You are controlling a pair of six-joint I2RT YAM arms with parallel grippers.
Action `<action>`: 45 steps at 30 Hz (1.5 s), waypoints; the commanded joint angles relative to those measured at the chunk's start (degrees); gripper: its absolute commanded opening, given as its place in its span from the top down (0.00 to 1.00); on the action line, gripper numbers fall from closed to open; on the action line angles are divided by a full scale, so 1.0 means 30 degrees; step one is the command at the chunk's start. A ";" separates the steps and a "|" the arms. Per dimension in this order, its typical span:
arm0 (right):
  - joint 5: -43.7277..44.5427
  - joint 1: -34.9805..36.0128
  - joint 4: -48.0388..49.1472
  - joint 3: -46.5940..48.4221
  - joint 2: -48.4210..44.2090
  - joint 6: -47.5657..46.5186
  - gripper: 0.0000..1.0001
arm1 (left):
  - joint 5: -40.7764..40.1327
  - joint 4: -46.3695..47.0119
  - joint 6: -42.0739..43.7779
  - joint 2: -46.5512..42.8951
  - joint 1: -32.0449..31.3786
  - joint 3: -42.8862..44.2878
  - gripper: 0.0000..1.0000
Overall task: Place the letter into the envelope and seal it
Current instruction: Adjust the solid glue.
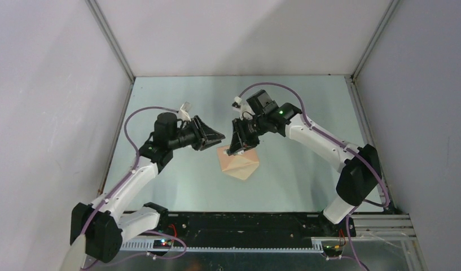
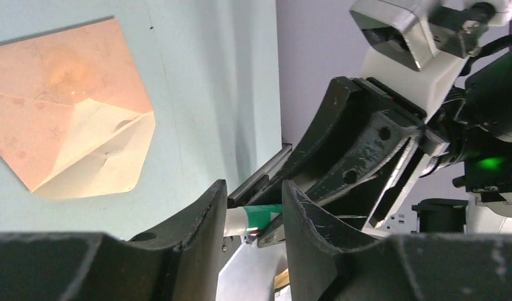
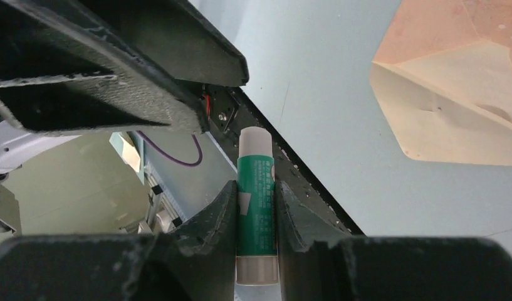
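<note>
The tan envelope [image 1: 240, 165] lies flat on the table, its pointed flap open and showing a paler cream inside [image 2: 99, 157]. It also fills the upper right of the right wrist view [image 3: 466, 75]. The letter is hidden; no separate sheet shows. My right gripper [image 3: 256, 188] hovers over the envelope's far edge [image 1: 238, 145], shut on a green glue stick [image 3: 256, 207] whose white cap points away from the wrist. My left gripper [image 2: 253, 194] hangs just left of it [image 1: 219, 135], facing the right gripper. Its jaws stand apart, with the glue stick [image 2: 261, 216] showing beyond the gap, not between them.
Grey walls with metal corner posts [image 1: 112, 42] enclose the pale green table [image 1: 307, 107] on three sides. A black rail [image 1: 245, 223] with wiring runs along the near edge between the arm bases.
</note>
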 commanded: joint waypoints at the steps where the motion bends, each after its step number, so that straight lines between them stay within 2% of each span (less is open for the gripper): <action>1: -0.1153 -0.0143 -0.0189 0.0164 -0.0800 -0.0328 1.00 | 0.0029 0.0550 0.0692 -0.0776 0.0142 0.1078 0.58; 4: -0.0430 -0.0549 0.0843 -0.0387 -0.0680 0.2412 1.00 | -0.0730 0.0272 0.2436 -0.2592 0.0110 0.0657 0.58; 7: 0.0820 -0.0687 0.3224 -0.2033 -0.1411 0.6896 1.00 | -0.1704 -0.0998 0.4412 -0.4468 -0.0293 0.0162 0.60; 9: 0.2446 -0.0489 0.4150 -0.2548 -0.2037 0.8771 1.00 | -0.1085 -0.0591 0.4374 -0.5065 -0.0604 -0.0267 0.64; 13: 0.6290 -0.0003 0.4504 -0.2610 -0.2791 1.0627 1.00 | 0.0703 0.0289 0.3326 -0.3800 -0.2182 -0.0594 0.70; 18: 0.6945 0.0183 0.4447 -0.2610 -0.2852 1.1615 1.00 | 0.2008 0.1082 0.3274 -0.2534 -0.3307 -0.0553 0.70; 25: 0.5481 0.0425 0.5238 -0.2610 -0.2560 1.2416 1.00 | 0.2123 0.2765 0.2895 -0.1274 -0.3659 -0.0725 0.73; 27: 0.4996 0.0456 0.5610 -0.2610 -0.2419 1.2684 1.00 | 0.1894 0.2699 0.3075 -0.1007 -0.3738 -0.0509 0.74; 34: 0.4641 0.0563 0.6301 -0.2610 -0.2351 1.2981 1.00 | -0.0026 0.1479 0.3387 -0.0692 -0.3775 -0.0044 0.87; 39: 0.4686 0.0685 0.6265 -0.2600 -0.2194 1.2906 1.00 | -0.0350 0.3156 0.1924 -0.0785 -0.3819 -0.0348 0.88; 45: 0.4708 0.1026 0.6542 -0.2606 -0.2063 1.2948 1.00 | -0.0608 0.3212 0.1632 -0.0340 -0.3888 0.0052 0.91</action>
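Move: The solid glue, already held in the right gripper, is about 6 cm to the right of the left hand point, 5 cm back and 3 cm below it. From the right hand, the left gripper's fingertips are some 5 cm ahead, 6 cm left and 3 cm higher. The envelope lies on the table almost under the right hand, roughly 2 cm ahead, 2 cm right and 18 cm down. Bring the left gripper back towards the solid glue in an arc, lifting about 6 cm and sinking again, then in to the right, tips tilting up and turning clockwise; close its half-open fingers almost shut at the glue's upper end. Meanwhile swing the right gripper clockwise some 30 degrees, forward, then up and left, keeping its grip on the glue. ##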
